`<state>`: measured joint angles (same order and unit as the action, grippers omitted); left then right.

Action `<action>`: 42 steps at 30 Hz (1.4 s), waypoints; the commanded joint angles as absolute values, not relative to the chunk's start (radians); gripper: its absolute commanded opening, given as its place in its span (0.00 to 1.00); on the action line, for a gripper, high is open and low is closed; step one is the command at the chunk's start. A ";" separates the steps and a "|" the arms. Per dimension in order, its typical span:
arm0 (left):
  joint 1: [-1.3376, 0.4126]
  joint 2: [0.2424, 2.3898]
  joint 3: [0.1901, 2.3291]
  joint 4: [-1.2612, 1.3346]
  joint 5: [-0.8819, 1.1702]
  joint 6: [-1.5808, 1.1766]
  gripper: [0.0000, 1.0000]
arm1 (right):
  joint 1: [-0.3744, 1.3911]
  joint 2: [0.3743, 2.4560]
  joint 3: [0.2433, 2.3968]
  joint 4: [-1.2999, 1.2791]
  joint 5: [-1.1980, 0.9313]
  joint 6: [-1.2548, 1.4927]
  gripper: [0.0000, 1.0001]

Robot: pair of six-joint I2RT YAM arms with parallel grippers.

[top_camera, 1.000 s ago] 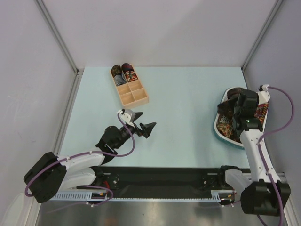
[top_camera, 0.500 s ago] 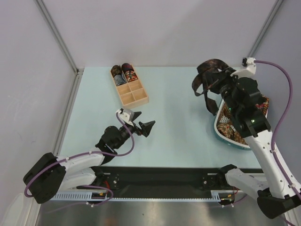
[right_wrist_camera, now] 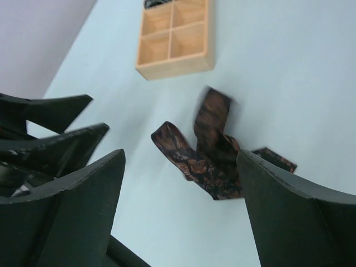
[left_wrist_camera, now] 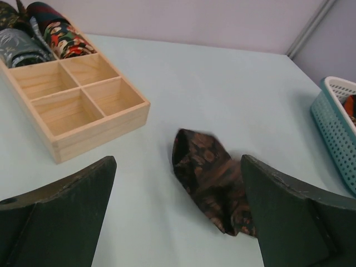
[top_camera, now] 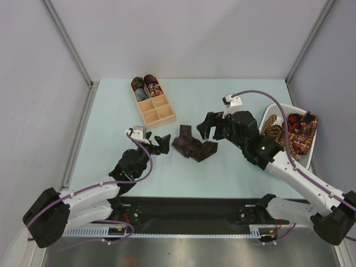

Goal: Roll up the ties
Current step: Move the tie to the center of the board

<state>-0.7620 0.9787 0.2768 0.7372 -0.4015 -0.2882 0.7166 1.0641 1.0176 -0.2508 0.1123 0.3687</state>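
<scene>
A dark maroon tie [top_camera: 193, 147] lies crumpled and folded in the middle of the table, free of both grippers. My right gripper [top_camera: 211, 132] hovers open just right of and above it; in the right wrist view the tie [right_wrist_camera: 208, 156] lies beyond the spread jaws of the right gripper [right_wrist_camera: 183, 222]. My left gripper [top_camera: 161, 143] stands open just left of the tie, and its camera shows the tie [left_wrist_camera: 214, 178] ahead of the left gripper [left_wrist_camera: 178, 222], toward its right finger. Four rolled ties [top_camera: 146, 86] fill the far compartments of the wooden box. More ties [top_camera: 292, 132] lie in the basket.
The wooden compartment box [top_camera: 157, 114] stands at the back left, its near compartments [left_wrist_camera: 83, 105] bare. The white and teal basket [top_camera: 278, 107] sits at the right edge of the table. Grey walls and metal posts enclose the table.
The right arm lifted the maroon tie out of the basket, swung left to the table's middle and opened, leaving the tie on the table. The left gripper shifted slightly left.
</scene>
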 commanded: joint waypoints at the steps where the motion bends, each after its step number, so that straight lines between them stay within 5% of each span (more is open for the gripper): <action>1: -0.765 0.974 0.310 0.695 -0.469 -0.330 1.00 | 0.709 1.005 0.983 -0.187 0.146 0.362 0.88; 12: -0.765 1.000 0.342 0.643 -0.475 -0.336 1.00 | 0.598 1.230 0.908 -0.230 0.028 0.388 0.76; 21: -0.764 0.996 0.354 0.612 -0.495 -0.345 1.00 | 0.643 1.552 1.034 -0.201 -0.032 0.322 0.84; 28: -0.765 0.956 0.377 0.523 -0.468 -0.336 1.00 | 0.666 1.672 1.013 -0.175 -0.020 0.321 0.77; 36: -0.765 0.948 0.373 0.529 -0.436 -0.321 1.00 | 0.692 1.689 0.962 -0.150 -0.063 0.327 0.54; 38: -0.765 0.960 0.380 0.528 -0.425 -0.313 1.00 | 0.692 1.727 0.977 -0.156 -0.081 0.327 0.41; 39: -0.765 0.963 0.383 0.525 -0.408 -0.308 1.00 | 0.690 1.736 0.983 -0.173 -0.090 0.327 0.22; 41: -0.767 0.968 0.391 0.517 -0.400 -0.298 1.00 | 0.678 1.735 0.994 -0.190 -0.080 0.324 0.00; 42: -0.765 0.966 0.393 0.514 -0.396 -0.287 1.00 | 0.673 1.702 0.989 -0.198 -0.071 0.322 0.00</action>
<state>-0.7620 0.9661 0.3424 0.5087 -0.4316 -0.3199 0.6834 1.7210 0.9634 -0.1825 -0.0662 0.3340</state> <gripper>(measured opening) 0.996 0.034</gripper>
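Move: The tie, blurred as though still settling, is bunched about 25 cm below the right hand, some 3 cm to its left and about 1 cm farther out. From the right hand, the wooden box stands roughly 20 cm ahead and 21 cm left, and the basket about 32 cm right and 4 cm ahead, both well below. From the left hand the tie is about 13 cm right, 2 cm ahead and 16 cm below. Down onto the tie goes the open right hand, sinking about 25 cm. On the way it sways nearly 3 cm to the right, then swings back left to end 3 cm left of its start, while the fingers tip some 30 degrees further down. Low over the board they close from wide to shut and pinch the bunched cloth. ##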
